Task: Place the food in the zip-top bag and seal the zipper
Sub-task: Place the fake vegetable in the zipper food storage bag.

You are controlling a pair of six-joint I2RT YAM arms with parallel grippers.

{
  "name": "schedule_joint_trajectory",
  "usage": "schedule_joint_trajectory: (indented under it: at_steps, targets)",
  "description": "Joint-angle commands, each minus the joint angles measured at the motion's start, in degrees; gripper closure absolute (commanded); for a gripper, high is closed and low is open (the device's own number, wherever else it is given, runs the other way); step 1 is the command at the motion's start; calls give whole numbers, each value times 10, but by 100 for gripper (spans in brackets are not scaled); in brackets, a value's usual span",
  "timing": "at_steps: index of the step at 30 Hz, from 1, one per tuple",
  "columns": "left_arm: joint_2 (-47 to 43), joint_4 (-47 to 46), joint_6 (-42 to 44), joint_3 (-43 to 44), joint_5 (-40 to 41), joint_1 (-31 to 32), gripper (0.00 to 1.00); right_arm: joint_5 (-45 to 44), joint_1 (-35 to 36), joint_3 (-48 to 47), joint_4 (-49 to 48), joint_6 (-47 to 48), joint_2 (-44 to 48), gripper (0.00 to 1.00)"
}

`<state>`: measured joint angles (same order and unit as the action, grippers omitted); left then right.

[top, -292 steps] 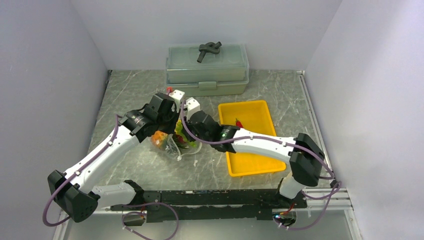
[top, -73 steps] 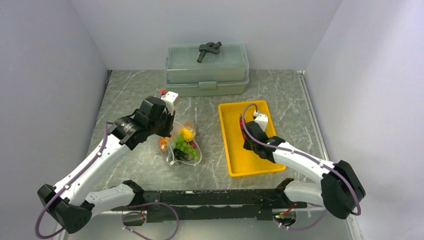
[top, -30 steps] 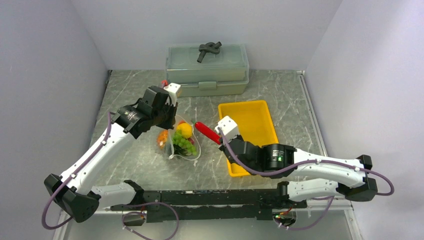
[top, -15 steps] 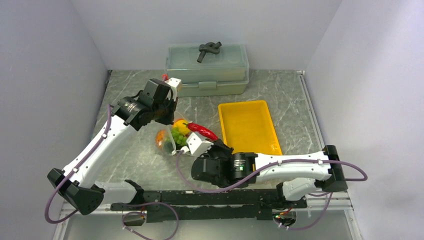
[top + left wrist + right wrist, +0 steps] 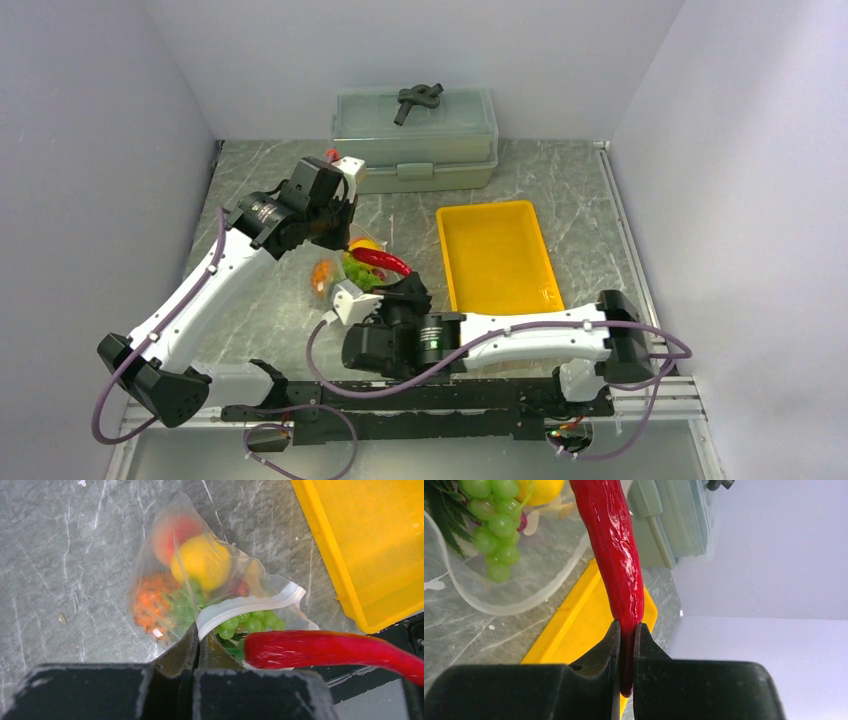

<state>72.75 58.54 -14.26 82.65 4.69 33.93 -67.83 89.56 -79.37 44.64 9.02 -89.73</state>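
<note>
The clear zip-top bag (image 5: 160,555) lies on the table, its mouth facing the near side. Inside it are the yellow lemon (image 5: 200,562), the peach (image 5: 172,530), the orange pineapple (image 5: 147,600) and the green grapes (image 5: 250,622). My left gripper (image 5: 198,637) is shut on the whitish zipper strip (image 5: 245,605) and holds the mouth up. My right gripper (image 5: 625,630) is shut on the tail of the red chili (image 5: 616,555). The chili's stem end is at the bag mouth, over the grapes (image 5: 494,525). I cannot make out the eggplant clearly.
The yellow tray (image 5: 497,265) lies just right of the bag and looks bare. The grey-green lidded box (image 5: 415,135) stands at the back by the wall. My right arm (image 5: 520,335) lies across the near side of the table in front of the tray.
My right gripper took the chili from the yellow tray and swung it left to the bag mouth. My left gripper has kept hold of the zipper strip, lifting it slightly.
</note>
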Motion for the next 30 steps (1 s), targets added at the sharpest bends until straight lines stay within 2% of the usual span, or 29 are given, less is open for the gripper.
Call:
schedule_joint_trajectory:
  at_steps: [1, 21, 30]
  targets:
    - [-11, -17, 5, 25, -15, -2, 100, -31, -1, -46, -9, 49, -44, 100]
    - [-28, -34, 10, 8, -34, -2, 100, -11, -30, -128, -161, 217, -178, 100]
    - [-34, -40, 12, 3, -42, -2, 100, 18, -48, -130, -232, 236, -199, 98]
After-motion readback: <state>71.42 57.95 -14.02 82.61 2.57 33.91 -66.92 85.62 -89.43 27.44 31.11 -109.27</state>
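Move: Roughly 8 cm to the right hand's left, 2 cm ahead and 4 cm lower is the open mouth of the bag; this hand already holds the red chili by its thin end, stem end pointing left. From the same hand, the grapes inside lie about 10 cm left, 1 cm ahead and 9 cm down, the lemon 9 cm left, 6 cm ahead and 10 cm down. The mouth's middle is about 5 cm right, 4 cm back and 3 cm below the left hand. Feeding the chili stem first into the bag's mouth, the right hand travels left about 9 cm, sinking nearly 4 cm and edging forward some 3 cm, while it rolls some 15 degrees so its left side and the chili's stem end dip. Its fingers keep their grip on the thin end. The left hand stays almost in place, still pinching the zipper rim. ##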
